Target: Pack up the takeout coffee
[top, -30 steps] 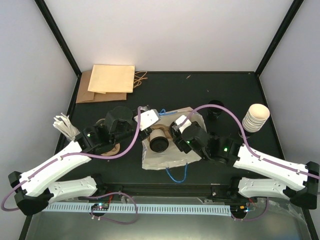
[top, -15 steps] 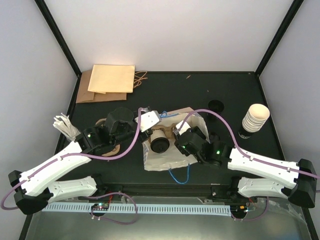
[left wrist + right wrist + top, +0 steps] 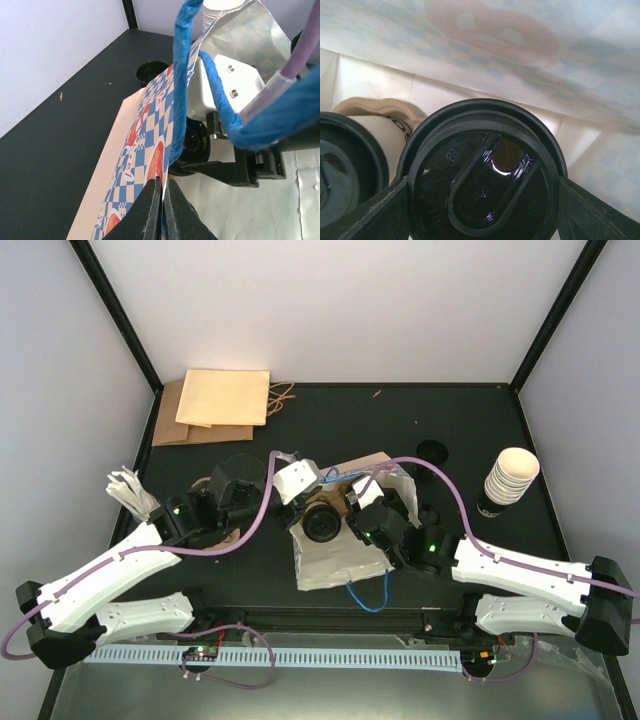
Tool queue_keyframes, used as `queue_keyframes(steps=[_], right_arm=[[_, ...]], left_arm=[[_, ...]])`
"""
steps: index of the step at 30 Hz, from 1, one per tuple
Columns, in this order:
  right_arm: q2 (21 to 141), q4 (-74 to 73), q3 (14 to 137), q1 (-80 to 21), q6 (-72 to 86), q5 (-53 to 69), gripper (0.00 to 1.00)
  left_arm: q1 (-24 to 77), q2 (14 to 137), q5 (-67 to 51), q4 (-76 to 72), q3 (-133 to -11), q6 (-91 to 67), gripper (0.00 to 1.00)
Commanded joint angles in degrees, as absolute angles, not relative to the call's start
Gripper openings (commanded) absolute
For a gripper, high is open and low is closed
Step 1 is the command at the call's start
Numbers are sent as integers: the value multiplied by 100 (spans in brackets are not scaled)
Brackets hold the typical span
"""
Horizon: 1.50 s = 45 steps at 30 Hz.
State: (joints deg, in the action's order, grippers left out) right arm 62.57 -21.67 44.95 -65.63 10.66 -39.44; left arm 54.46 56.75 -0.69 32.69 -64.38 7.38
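The blue-checked paper bag (image 3: 340,562) stands tilted mid-table, its mouth held up by my left gripper (image 3: 312,480). That gripper (image 3: 162,186) is shut on the bag's printed edge (image 3: 142,140), beside the blue handle (image 3: 180,75). My right gripper (image 3: 352,520) reaches into the bag. Its fingers (image 3: 375,212) press both sides of the takeout coffee's round black lid (image 3: 482,175). A second lidded cup (image 3: 350,167) lies just left of it inside the bag. One lidded cup (image 3: 322,524) shows in the bag's mouth from above.
A stack of cream cups (image 3: 510,476) stands at the right, with a loose black lid (image 3: 432,452) near it. Flat brown bags (image 3: 220,400) lie at the back left, and white paper sticks (image 3: 130,490) by the left arm.
My right gripper has moved down, deeper into the bag, with the lidded cup. The bag has slid a little towards the near edge. My left gripper keeps its hold on the bag's edge.
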Motion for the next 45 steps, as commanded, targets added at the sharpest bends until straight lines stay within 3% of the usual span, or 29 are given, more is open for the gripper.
queue_keyframes(steps=[1,31,45], right_arm=[[6200,-1603,4450,-6540,1067,-4071,61],[7085,-1853,4245,-6476,1372,-3572,60],[8053,-2717,5454,-5600,1176,-2055,60]], left_arm=[[5467,5677,-439,3099,-6787,328,4],[5174,5931,-648,3402,-6945,-95,4],[4133,6430,-1461,3812,-7256,-391,2]])
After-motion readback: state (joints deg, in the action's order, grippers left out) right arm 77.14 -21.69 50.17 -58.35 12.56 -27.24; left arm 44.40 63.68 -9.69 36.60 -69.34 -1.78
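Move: The right hand holds the lidded coffee cup over the free well of the cup carrier in the tilted paper bag, the well being about 14 cm below, 4 cm ahead and 2 cm left. The packed cup stands roughly 8 cm left of that hand, 1 cm back and 8 cm below; the black cup about 16 cm right, 10 cm ahead and 16 cm below. From the left hand, pinching the bag rim, the well lies some 7 cm ahead, 7 cm right and 26 cm below. Right lowers its cup about 6 cm towards the well, then forward-left; left, still pinching, shifts the rim forward. ##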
